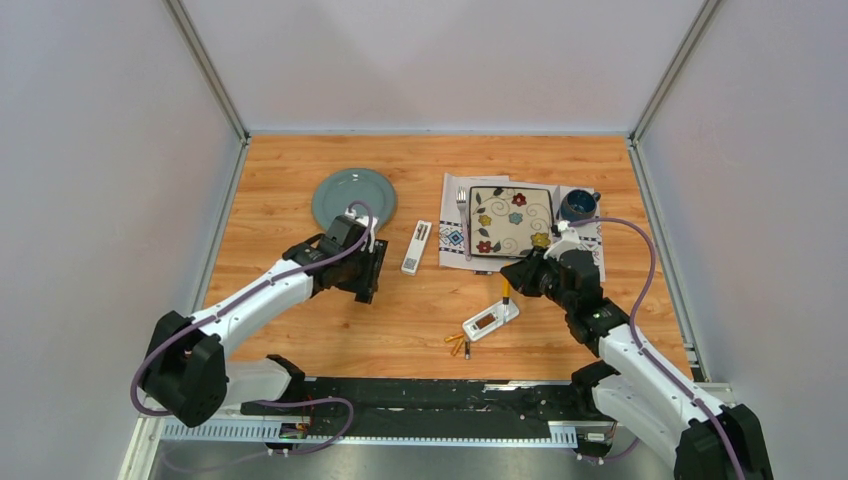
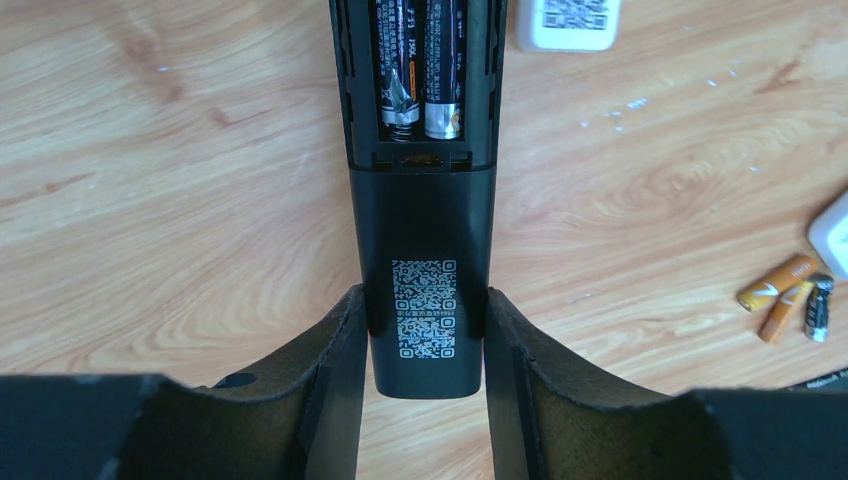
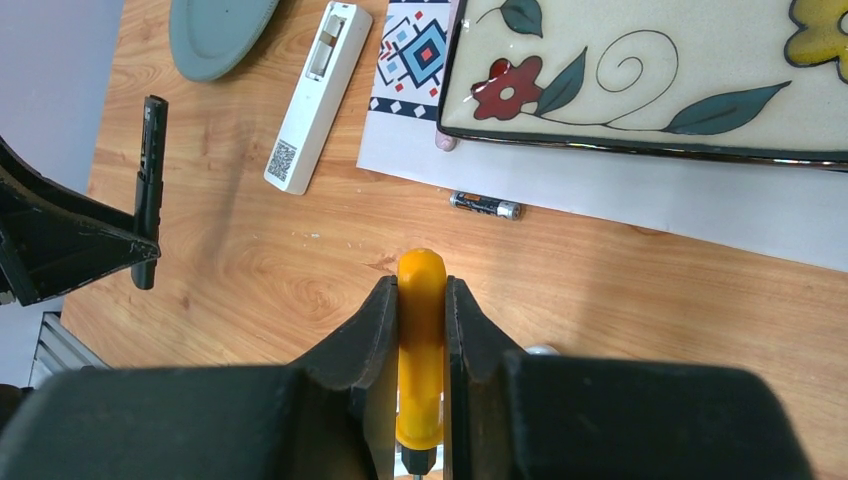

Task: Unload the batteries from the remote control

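Observation:
My left gripper (image 2: 425, 300) is shut on the lower end of a black remote (image 2: 428, 230) and holds it just above the table. The remote's back is open, with two dark batteries (image 2: 420, 60) inside. Three loose batteries, two gold-orange (image 2: 780, 295) and one dark grey (image 2: 818, 307), lie on the wood, also in the top view (image 1: 457, 344). Another dark battery (image 3: 484, 205) lies by the placemat. My right gripper (image 3: 421, 290) is shut on an orange-handled screwdriver (image 3: 421, 340). In the top view the left gripper (image 1: 368, 268) is mid-left and the right gripper (image 1: 508, 283) mid-right.
A white remote (image 1: 417, 247) lies between the arms. A second white remote (image 1: 490, 320) with an open back lies near the loose batteries. A grey-green plate (image 1: 353, 195) sits behind the left gripper. A floral square plate (image 1: 511, 220) on a placemat and a blue cup (image 1: 578, 205) stand at back right.

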You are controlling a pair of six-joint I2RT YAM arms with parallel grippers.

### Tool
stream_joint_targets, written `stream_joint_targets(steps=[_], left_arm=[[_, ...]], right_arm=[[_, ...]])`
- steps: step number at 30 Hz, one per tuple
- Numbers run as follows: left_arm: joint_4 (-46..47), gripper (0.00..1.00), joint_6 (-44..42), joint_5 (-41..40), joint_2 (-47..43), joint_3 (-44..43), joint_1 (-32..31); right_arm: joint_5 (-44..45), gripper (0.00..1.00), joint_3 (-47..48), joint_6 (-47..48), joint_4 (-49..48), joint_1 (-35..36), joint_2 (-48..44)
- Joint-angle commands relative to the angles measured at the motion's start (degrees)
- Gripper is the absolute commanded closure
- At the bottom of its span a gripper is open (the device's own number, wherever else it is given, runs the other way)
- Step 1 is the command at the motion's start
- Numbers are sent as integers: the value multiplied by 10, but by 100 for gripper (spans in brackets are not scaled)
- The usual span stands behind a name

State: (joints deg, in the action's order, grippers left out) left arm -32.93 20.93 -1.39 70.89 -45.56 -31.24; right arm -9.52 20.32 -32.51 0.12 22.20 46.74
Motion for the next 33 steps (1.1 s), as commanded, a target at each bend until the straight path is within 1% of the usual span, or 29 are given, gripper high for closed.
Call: stream_joint_targets(steps=[1, 4, 5, 6, 11, 18, 23, 27, 30, 31, 32, 33], left_arm=[[44, 100, -26, 58, -1, 1, -28], [50, 100, -39, 46, 34, -16, -74], [49, 100, -43, 31, 44, -22, -87], [48, 100, -45, 21, 56, -39, -113], [22, 100, -65, -25, 151, -99, -173], [23, 100, -106, -31, 240, -167, -254], [21, 100, -128, -20, 288, -196, -284], [36, 99, -140, 1, 296, -182, -297], [39, 81, -138, -7, 294, -167, -298], [40, 67, -136, -20, 289, -161, -298], [43, 62, -135, -25, 284, -154, -298], [52, 54, -135, -27, 279, -140, -298]], right_arm=[[0, 100, 15, -2, -35, -2, 9], [-1, 100, 11, -4, -42, -2, 11], [-1, 100, 10, -4, -42, -2, 12], [0, 100, 10, -5, -41, -2, 12], [0, 100, 10, -4, -42, -2, 12], [5, 100, 9, -1, -35, -2, 8], [6, 100, 9, -3, -33, -3, 9], [6, 100, 10, 2, -31, -3, 11], [6, 100, 14, 3, -25, -3, 9], [5, 100, 15, 2, -23, -3, 8], [5, 100, 16, 2, -22, -3, 7], [6, 100, 17, 1, -22, -3, 4]])
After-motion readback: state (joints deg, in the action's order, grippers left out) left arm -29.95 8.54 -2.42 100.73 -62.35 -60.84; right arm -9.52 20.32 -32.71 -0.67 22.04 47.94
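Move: The left hand already holds the black remote by its near end, batteries showing. The opened white remote it heads for lies about 28 cm to its right, 5 cm back and 7 cm below; the loose batteries are some 21 cm right and 10 back, the slim white remote 11 right and 13 ahead. The screwdriver in the right hand is roughly 32 cm right, 2 back. From the right hand, the opened white remote is about 6 cm back, 3 left and 10 below. Keeping its pinch on the near end of the black remote, the left hand sweeps it some 15 cm right towards the opened white remote and the screwdriver, also drawing back and sinking about 6 cm each, while turning some 40 degrees clockwise; it eases to a stop. The right hand stays put, still gripping the screwdriver point down. ##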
